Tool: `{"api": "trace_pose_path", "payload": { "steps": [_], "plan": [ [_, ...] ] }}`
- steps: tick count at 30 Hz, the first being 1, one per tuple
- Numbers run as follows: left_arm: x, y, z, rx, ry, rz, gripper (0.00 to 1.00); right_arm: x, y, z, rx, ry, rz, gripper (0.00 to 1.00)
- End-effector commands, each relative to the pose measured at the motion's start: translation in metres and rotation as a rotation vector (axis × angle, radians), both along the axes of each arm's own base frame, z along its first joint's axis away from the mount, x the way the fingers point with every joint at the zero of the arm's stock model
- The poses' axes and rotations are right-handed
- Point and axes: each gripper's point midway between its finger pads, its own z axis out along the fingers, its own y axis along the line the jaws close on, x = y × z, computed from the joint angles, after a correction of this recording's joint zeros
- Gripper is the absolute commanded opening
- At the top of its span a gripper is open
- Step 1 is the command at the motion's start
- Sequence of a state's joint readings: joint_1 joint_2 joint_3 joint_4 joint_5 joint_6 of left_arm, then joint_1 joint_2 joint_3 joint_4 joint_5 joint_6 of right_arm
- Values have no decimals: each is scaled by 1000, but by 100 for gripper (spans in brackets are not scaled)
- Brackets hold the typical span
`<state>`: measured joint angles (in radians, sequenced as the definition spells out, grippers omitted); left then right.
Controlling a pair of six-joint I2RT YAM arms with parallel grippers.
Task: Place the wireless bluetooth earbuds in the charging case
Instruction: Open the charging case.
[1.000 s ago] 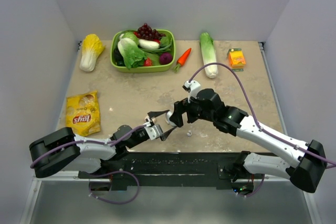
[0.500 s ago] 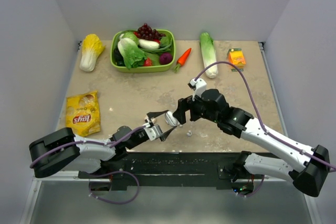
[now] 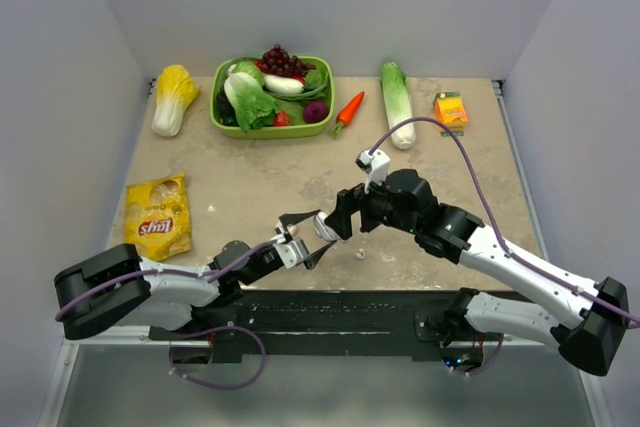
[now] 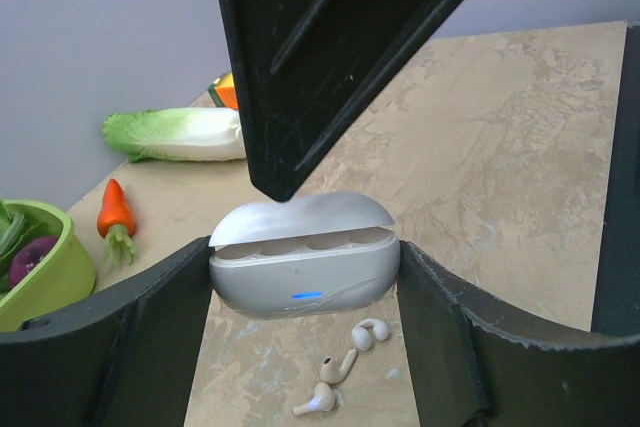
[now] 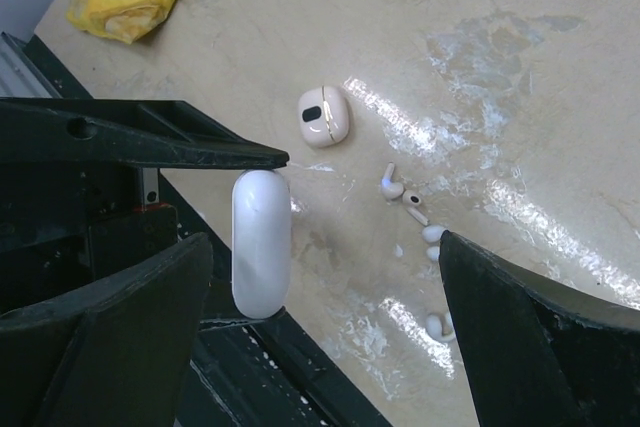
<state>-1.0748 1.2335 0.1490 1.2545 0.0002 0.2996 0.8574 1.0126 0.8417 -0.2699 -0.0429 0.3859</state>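
Observation:
The charging case (image 4: 305, 267) is a glossy white pebble with a blue light on its front and its lid slightly ajar. My left gripper (image 4: 305, 259) is shut on its two ends and holds it above the table (image 3: 250, 182). In the top view the charging case (image 3: 326, 226) sits between the two arms. My right gripper (image 5: 322, 242) is open wide over the charging case (image 5: 260, 242), and one black finger (image 4: 330, 47) reaches down to the lid. Several stemmed earbuds (image 4: 330, 382) lie on the table below the case, also visible as earbuds (image 5: 398, 193) in the right wrist view.
A second small pale case (image 5: 324, 115) and several loose white bits (image 5: 436, 235) lie near the earbuds. A green basket (image 3: 272, 130) of vegetables, yellow cabbage (image 3: 173, 97), carrot (image 3: 348, 109), lettuce (image 3: 397, 102) and orange box (image 3: 451, 110) line the back. A chips bag (image 3: 159, 215) lies at the left.
The right arm has risen slightly, with its gripper staying over the case. The left gripper and the case have not moved.

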Motion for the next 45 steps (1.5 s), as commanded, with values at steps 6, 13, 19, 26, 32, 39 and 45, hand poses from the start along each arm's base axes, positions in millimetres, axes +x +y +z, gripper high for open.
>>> {"api": "trace_pose_path", "payload": {
  "steps": [6, 13, 19, 26, 32, 39, 45],
  "plan": [
    [0, -6, 31, -74, -58, -7, 0, -1, 7, -16, -52, 17, 53, 98],
    [-3, -6, 30, -71, -60, -14, 0, 6, -2, -20, -84, 19, -15, 97],
    [-1, -1, 29, -74, -54, 11, 0, 9, -9, -15, -76, 8, -60, 96],
    [-3, 4, 29, -78, -53, 22, 0, 12, -15, -9, -66, -7, -88, 94],
    [-1, 3, 29, -78, -49, 27, 0, 6, -8, 26, 51, -73, -43, 88],
    [3, -4, 29, -65, -41, 33, 0, 0, 12, 24, 57, -45, 55, 65],
    [3, -4, 31, -69, -50, 34, 0, -1, 13, 10, 47, -16, 56, 57]
  ]
}}
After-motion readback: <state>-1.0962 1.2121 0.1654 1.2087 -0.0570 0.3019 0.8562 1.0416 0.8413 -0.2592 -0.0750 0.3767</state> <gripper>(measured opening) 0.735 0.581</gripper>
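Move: The charging case, its lid just ajar, is held between the left hand's fingertips, right at that hand's point. From the right hand it lies about 3 cm back, 3 cm to the left and 3 cm below, beside that hand's rear-left finger. On the table some 17 cm below the right hand, the loose earbuds lie about 4 cm ahead and 2 cm left, and the cream case about 6 cm ahead and 12 cm left. Down about 2.5 cm first, the right hand brings its rear-left fingertip to the lid's edge on the left-hand side, eases slightly right and forward, then sweeps up some 4 cm while its fingers close from wide to a little over half, hooking the lid up and away from the left hand. It finishes by drifting left and sinking about 2 cm; the left hand keeps the case pinched by its ends, nearly still. ##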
